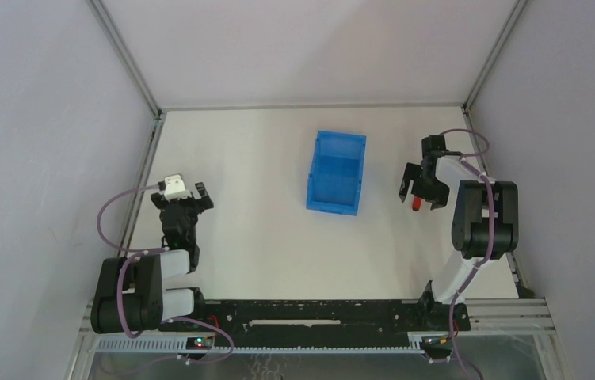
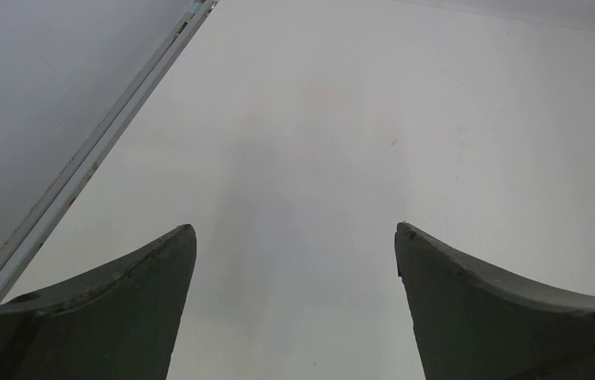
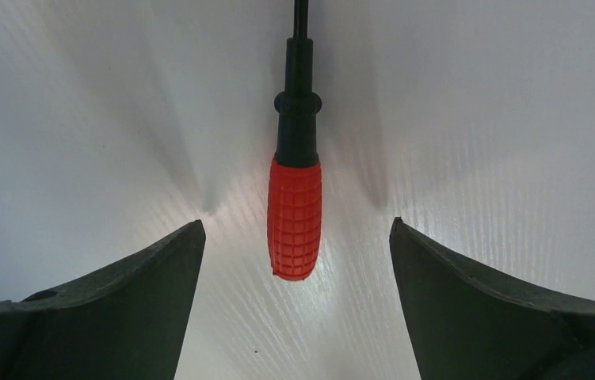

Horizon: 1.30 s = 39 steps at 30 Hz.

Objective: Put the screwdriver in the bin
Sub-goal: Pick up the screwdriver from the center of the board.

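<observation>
The screwdriver lies flat on the white table, its ribbed red handle toward the wrist camera and its black shaft running away out of the top of that view. My right gripper is open and hangs over it, the handle's end lying between the two fingertips without touching either. From above only the red handle peeks out under that gripper. The blue bin stands open-topped and empty to the left of it. My left gripper is open over bare table at the far left, holding nothing.
A metal frame rail runs along the table's left edge beside the left arm. Grey walls close in the table on three sides. The right arm's elbow stands just right of the screwdriver.
</observation>
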Motion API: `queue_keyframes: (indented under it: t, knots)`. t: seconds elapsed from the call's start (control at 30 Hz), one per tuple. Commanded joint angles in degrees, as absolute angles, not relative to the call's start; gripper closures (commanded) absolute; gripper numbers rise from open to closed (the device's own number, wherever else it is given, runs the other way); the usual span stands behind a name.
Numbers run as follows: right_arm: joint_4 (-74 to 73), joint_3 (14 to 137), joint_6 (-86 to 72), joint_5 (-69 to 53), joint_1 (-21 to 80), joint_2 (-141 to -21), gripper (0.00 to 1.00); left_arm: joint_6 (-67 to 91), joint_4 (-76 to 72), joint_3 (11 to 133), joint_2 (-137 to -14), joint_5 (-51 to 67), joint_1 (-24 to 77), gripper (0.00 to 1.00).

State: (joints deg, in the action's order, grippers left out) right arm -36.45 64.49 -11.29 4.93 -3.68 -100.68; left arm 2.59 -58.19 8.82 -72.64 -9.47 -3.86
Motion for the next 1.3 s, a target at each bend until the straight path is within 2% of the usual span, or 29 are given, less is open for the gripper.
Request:
queue_keyframes:
  t: [0.0,0.13,0.43,0.6,0.8,0.9,1.03,1.27]
  knots:
    - [-34.5,66.5,-11.8,3.7,-4.2,-102.6,0.06,1.7,-60.3,11.0,-72.1,-10.3,-3.5,0.0]
    - [-33.6,66.4,-12.1,3.8,-4.4,-104.2,0.09,1.7,-60.3,11.0,-72.1,-10.3,-3.5,0.0]
    - [-32.3,63.1,-12.7,4.1,-4.9,-103.3,0.28,1.7,-60.3,11.0,-72.0,-10.3,-3.5,0.0]
    - [-32.1,62.8,-12.6,4.8,-5.1,-103.6,0.45,1.7,-60.3,11.0,-72.1,-10.4,-3.6,0.0]
    - [-32.2,62.8,-12.7,5.6,-5.1,-104.0,0.72,1.7,-60.3,11.0,-72.1,-10.4,-3.5,0.0]
    - [-32.5,62.8,-12.6,6.0,-5.1,-103.3,0.81,1.7,-60.3,11.0,-72.0,-10.3,-3.6,0.0]
    - [-33.1,62.8,-12.4,7.6,-5.1,-101.4,0.87,1.7,-60.3,11.0,-72.1,-10.3,-3.5,0.0]
    - [-34.5,62.8,-12.3,7.3,-5.0,-95.3,0.9,1.7,-60.3,11.0,-72.1,-10.4,-3.5,0.0]
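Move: The screwdriver lies lengthwise just under my open right hand, in line with it: its middle is about 5 cm ahead and 2 cm below, and the red handle is nearly between my fingers already. From that hand the blue bin is some 25 cm to the left and 8 cm farther out, roughly level in height. From my left hand the screwdriver is about 70 cm to the right, 4 cm ahead and 10 cm below. I ease my right hand down the last centimetre or so over the red handle and creep about 1 cm forward while the fingers, pointing almost straight down, close from nearly wide open and pinch the handle from both sides. Once the grip settles I keep it and start back and slightly up, under 1 cm, with a slight drift right. ##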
